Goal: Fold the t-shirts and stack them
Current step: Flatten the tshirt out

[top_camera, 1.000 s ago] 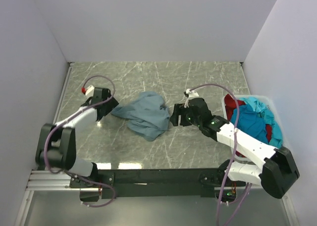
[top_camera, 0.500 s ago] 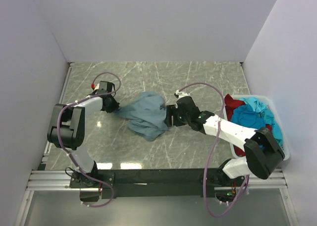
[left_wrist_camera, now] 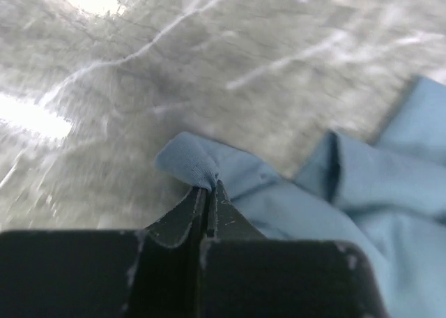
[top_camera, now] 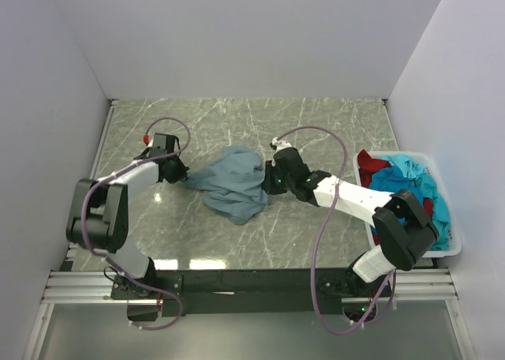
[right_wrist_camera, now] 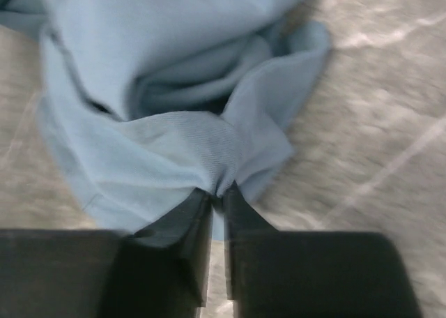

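Note:
A crumpled grey-blue t-shirt (top_camera: 233, 184) lies in a heap in the middle of the marble table. My left gripper (top_camera: 180, 173) is at its left edge, shut on a fold of the cloth (left_wrist_camera: 191, 163). My right gripper (top_camera: 268, 182) is at its right edge, shut on a bunch of the cloth (right_wrist_camera: 209, 157). Turquoise-blue t-shirts (top_camera: 410, 188) and dark red t-shirts (top_camera: 371, 164) lie piled in the white bin (top_camera: 450, 249) at the right.
The marble table (top_camera: 237, 119) is walled in by white panels at the back and both sides. The bin stands against the right wall. Purple cables loop above both arms.
Both grippers have moved in to the grey-blue t-shirt and shut on its left and right edges. The shirt heap itself has hardly shifted.

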Available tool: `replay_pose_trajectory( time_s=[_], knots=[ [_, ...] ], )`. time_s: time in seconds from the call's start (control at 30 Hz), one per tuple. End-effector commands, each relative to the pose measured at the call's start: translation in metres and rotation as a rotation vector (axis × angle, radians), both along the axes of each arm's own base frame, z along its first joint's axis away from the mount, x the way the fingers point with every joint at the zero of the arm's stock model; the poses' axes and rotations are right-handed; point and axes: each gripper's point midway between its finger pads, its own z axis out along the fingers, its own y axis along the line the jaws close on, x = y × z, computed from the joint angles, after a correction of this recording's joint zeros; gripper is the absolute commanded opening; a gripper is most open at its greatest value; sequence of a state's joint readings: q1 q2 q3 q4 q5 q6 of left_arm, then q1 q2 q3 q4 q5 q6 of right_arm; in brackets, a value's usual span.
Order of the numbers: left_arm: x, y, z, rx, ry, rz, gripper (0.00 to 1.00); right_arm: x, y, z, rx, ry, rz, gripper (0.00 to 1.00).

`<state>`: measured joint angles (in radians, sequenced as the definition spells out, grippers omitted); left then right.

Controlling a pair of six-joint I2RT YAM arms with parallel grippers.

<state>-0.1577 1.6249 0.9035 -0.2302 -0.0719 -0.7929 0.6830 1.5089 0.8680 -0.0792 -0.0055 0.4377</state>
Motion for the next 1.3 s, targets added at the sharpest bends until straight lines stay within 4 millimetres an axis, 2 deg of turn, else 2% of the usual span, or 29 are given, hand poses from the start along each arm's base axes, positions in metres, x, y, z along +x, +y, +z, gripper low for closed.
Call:
replay_pose_trajectory(
  time_s=[0.0, 0.07, 0.1, 0.13, 0.17, 0.2, 0.27, 0.3, 0.33, 0.37, 0.4, 0.43, 0.5, 0.53, 0.6, 0.63, 0.7, 0.73, 0.8, 0.87, 0.9, 0.97, 1.0, 1.07, 1.1, 1.17, 1.2, 1.23, 1.27],
  knots=[
    [0.01, -0.004, 0.047, -0.012, -0.154, -0.041, 0.01, 0.012, 0.031, 0.039, 0.133, -0.112, 0.082, 0.1],
    [0.007, -0.003, 0.067, -0.01, -0.199, -0.045, 0.01, 0.013, 0.029, 0.053, 0.146, -0.147, 0.079, 0.0],
    [0.007, -0.001, 0.076, -0.007, -0.221, -0.042, 0.01, 0.013, 0.026, 0.058, 0.138, -0.159, 0.071, 0.0],
    [0.006, 0.0, 0.093, -0.009, -0.267, -0.037, 0.01, 0.016, 0.022, 0.066, 0.134, -0.182, 0.055, 0.0],
    [0.005, 0.001, 0.103, -0.01, -0.292, -0.031, 0.01, 0.017, 0.017, 0.08, 0.13, -0.22, 0.043, 0.0],
    [0.002, 0.003, 0.123, -0.015, -0.344, -0.021, 0.01, 0.018, 0.006, 0.084, 0.086, -0.227, 0.007, 0.0],
    [0.0, 0.007, 0.147, -0.013, -0.397, 0.002, 0.01, 0.021, -0.006, 0.118, 0.079, -0.293, -0.037, 0.0],
    [-0.002, 0.01, 0.159, -0.013, -0.426, 0.02, 0.01, 0.021, -0.021, 0.124, 0.029, -0.298, -0.079, 0.0],
    [-0.005, 0.015, 0.191, -0.014, -0.501, 0.045, 0.01, 0.023, -0.026, 0.147, 0.033, -0.338, -0.098, 0.0],
    [-0.009, 0.017, 0.204, -0.015, -0.527, 0.06, 0.01, 0.021, -0.035, 0.17, 0.035, -0.385, -0.115, 0.0],
    [-0.012, 0.02, 0.222, -0.014, -0.566, 0.074, 0.01, 0.016, -0.044, 0.177, 0.004, -0.386, -0.126, 0.0],
    [-0.018, 0.023, 0.259, -0.026, -0.656, 0.086, 0.01, 0.019, -0.052, 0.209, 0.016, -0.442, -0.163, 0.0],
    [-0.027, 0.025, 0.298, -0.035, -0.753, 0.08, 0.01, 0.01, -0.066, 0.247, 0.025, -0.507, -0.174, 0.0],
    [-0.038, 0.024, 0.334, -0.052, -0.842, 0.07, 0.01, 0.005, -0.067, 0.279, 0.069, -0.561, -0.165, 0.0],
    [-0.051, 0.017, 0.372, -0.077, -0.942, 0.008, 0.01, -0.009, -0.071, 0.317, 0.117, -0.634, -0.127, 0.0],
    [-0.064, 0.015, 0.402, -0.082, -1.013, -0.017, 0.01, -0.019, -0.067, 0.344, 0.17, -0.68, -0.078, 0.0],
    [-0.077, 0.009, 0.429, -0.096, -1.071, -0.072, 0.01, -0.035, -0.069, 0.373, 0.23, -0.732, -0.033, 0.0],
    [-0.087, 0.01, 0.445, -0.098, -1.092, -0.07, 0.19, -0.043, -0.07, 0.388, 0.264, -0.76, -0.021, 0.0],
    [-0.095, 0.014, 0.456, -0.092, -1.104, -0.059, 0.39, -0.057, -0.069, 0.402, 0.31, -0.785, 0.028, 0.0],
    [-0.101, 0.017, 0.456, -0.078, -1.102, -0.053, 0.5, -0.065, -0.069, 0.403, 0.332, -0.785, 0.049, 0.0],
    [-0.107, 0.015, 0.457, -0.08, -1.111, -0.071, 0.6, -0.064, -0.068, 0.393, 0.323, -0.765, 0.052, 0.0],
    [-0.105, 0.012, 0.443, -0.074, -1.096, -0.095, 0.63, -0.065, -0.069, 0.385, 0.326, -0.749, 0.044, 0.0],
    [-0.104, 0.008, 0.43, -0.083, -1.078, -0.113, 0.67, -0.062, -0.068, 0.371, 0.31, -0.725, 0.039, 0.0],
    [-0.103, 0.004, 0.42, -0.091, -1.077, -0.14, 0.77, -0.062, -0.069, 0.361, 0.311, -0.702, 0.022, 0.0],
    [-0.106, 0.002, 0.415, -0.093, -1.077, -0.156, 0.82, -0.059, -0.069, 0.344, 0.293, -0.674, 0.013, 0.0],
    [-0.102, -0.005, 0.385, -0.107, -1.01, -0.184, 0.85, -0.06, -0.071, 0.331, 0.291, -0.653, 0.001, 0.0],
    [-0.102, -0.005, 0.376, -0.115, -0.988, -0.18, 0.9, -0.058, -0.069, 0.316, 0.276, -0.631, 0.001, 0.01],
    [-0.099, -0.007, 0.354, -0.138, -0.935, -0.174, 0.95, -0.057, -0.069, 0.308, 0.274, -0.611, -0.007, 0.01],
    [-0.097, -0.009, 0.341, -0.151, -0.902, -0.175, 0.98, -0.057, -0.069, 0.3, 0.267, -0.593, -0.01, 0.06]
  ],
)
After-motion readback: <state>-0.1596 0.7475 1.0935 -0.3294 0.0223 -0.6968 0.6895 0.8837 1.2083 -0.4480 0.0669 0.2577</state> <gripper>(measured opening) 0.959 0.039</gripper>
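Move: The bunched t-shirt lies between the hands: its left corner is already pinched in the left fingers, its middle about 12 cm to that hand's right, 1 cm back and 2 cm below. From the right hand, almost shut on the shirt's right edge, the middle is roughly 9 cm left, 1 cm ahead and 4 cm down. The clothes basket stands some 35 cm to the right hand's right, 3 cm back and 4 cm below. Right fingers close, both hands swing the t-shirt up and back some 40 cm, left opens, then both sink. ##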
